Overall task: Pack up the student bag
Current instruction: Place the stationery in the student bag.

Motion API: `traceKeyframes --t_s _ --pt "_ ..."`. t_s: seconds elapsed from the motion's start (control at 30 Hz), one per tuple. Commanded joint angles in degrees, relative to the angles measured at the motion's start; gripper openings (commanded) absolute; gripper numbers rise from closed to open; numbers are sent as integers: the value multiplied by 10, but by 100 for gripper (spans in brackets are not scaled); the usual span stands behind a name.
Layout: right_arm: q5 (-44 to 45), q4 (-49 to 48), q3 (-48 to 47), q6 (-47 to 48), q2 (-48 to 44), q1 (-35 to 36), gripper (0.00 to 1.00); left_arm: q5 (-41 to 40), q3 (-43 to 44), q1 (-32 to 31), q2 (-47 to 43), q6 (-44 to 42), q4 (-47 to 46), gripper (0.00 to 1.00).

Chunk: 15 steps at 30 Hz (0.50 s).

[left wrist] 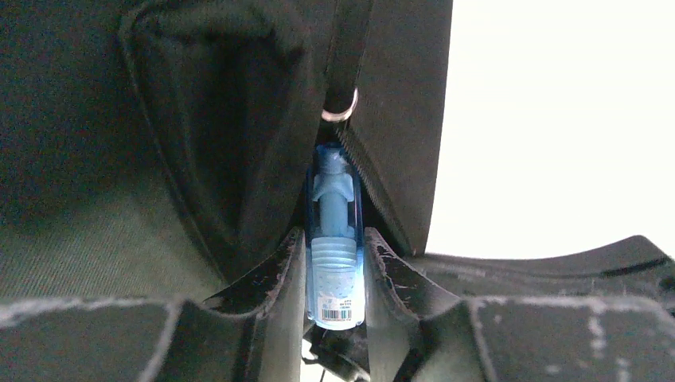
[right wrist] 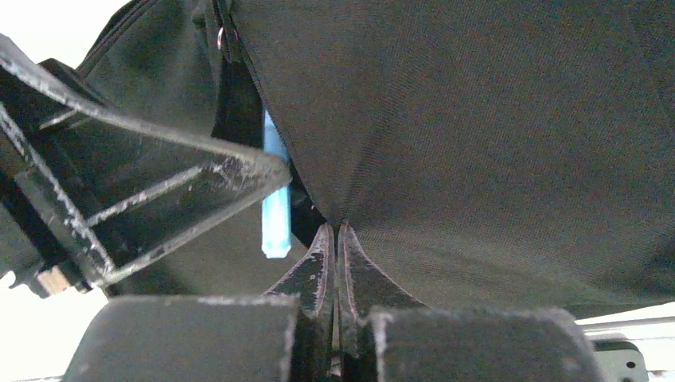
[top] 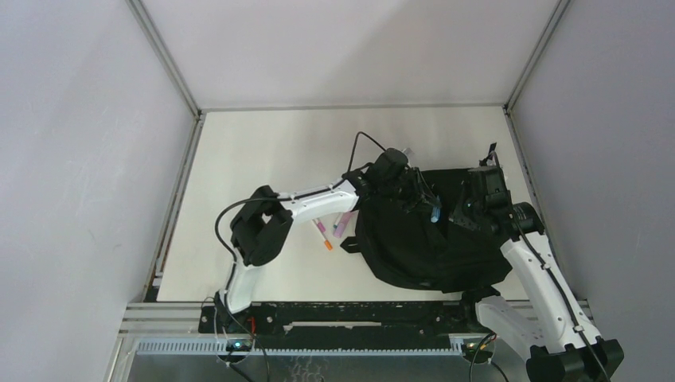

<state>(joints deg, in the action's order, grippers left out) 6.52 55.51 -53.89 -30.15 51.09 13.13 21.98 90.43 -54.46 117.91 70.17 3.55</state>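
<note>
The student bag (top: 422, 247) is a large black fabric backpack lying at the table's right, and black fabric fills both wrist views. My left gripper (top: 426, 205) is over its top, shut on a blue translucent marker (left wrist: 334, 263). The marker points into a narrow gap between fabric folds (left wrist: 239, 159), below a small metal zip ring (left wrist: 341, 111). My right gripper (right wrist: 337, 235) is shut, its tips pinching a fold of the bag's fabric (right wrist: 477, 143). From that side the blue marker (right wrist: 275, 207) hangs just left of the pinch, beside the left gripper's finger (right wrist: 159, 191).
A few loose pens lie on the table left of the bag, among them an orange-tipped one (top: 322, 235) and a pink one (top: 341, 226). A bag strap (top: 350, 245) sticks out toward them. Grey walls enclose the table, and a metal rail (top: 358, 318) runs along the near edge.
</note>
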Motion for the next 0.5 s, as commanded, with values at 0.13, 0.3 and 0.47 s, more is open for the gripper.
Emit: traceKeyframes --t_s 0.13,0.3,0.47 --pt "-15 -20 -17 1 -7 -1 0 -3 91 -7 44 19 -2 42" --pt "-9 -18 -17 1 -2 -1 0 11 58 -12 1 -25 -1 58" --pt "-10 -25 -13 0 5 -1 0 32 10 -17 -64 -87 7 56"
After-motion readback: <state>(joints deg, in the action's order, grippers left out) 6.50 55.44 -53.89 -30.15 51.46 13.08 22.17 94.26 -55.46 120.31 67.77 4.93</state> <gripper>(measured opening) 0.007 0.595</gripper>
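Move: The left gripper already holds the blue highlighter over the bag's mouth, whose middle lies about 4 cm to its right, 1 cm back and 5 cm below. The right gripper's pinch on the mouth edge is some 6 cm right and 3 cm back of the left hand. The pink highlighter lies about 24 cm left, 5 cm back and 15 cm below. From the right gripper the mouth is roughly 3 cm left, 3 cm ahead and 4 cm below. Ease the left gripper about 2 cm to the right and 1 cm forward, farther over the gap between the two cloth edges, then open its fingers to nearly double their gap so they let go of the blue highlighter. As they spread, draw back some 1.5 cm towards the base. Keep the right gripper shut and still on the mouth edge. ##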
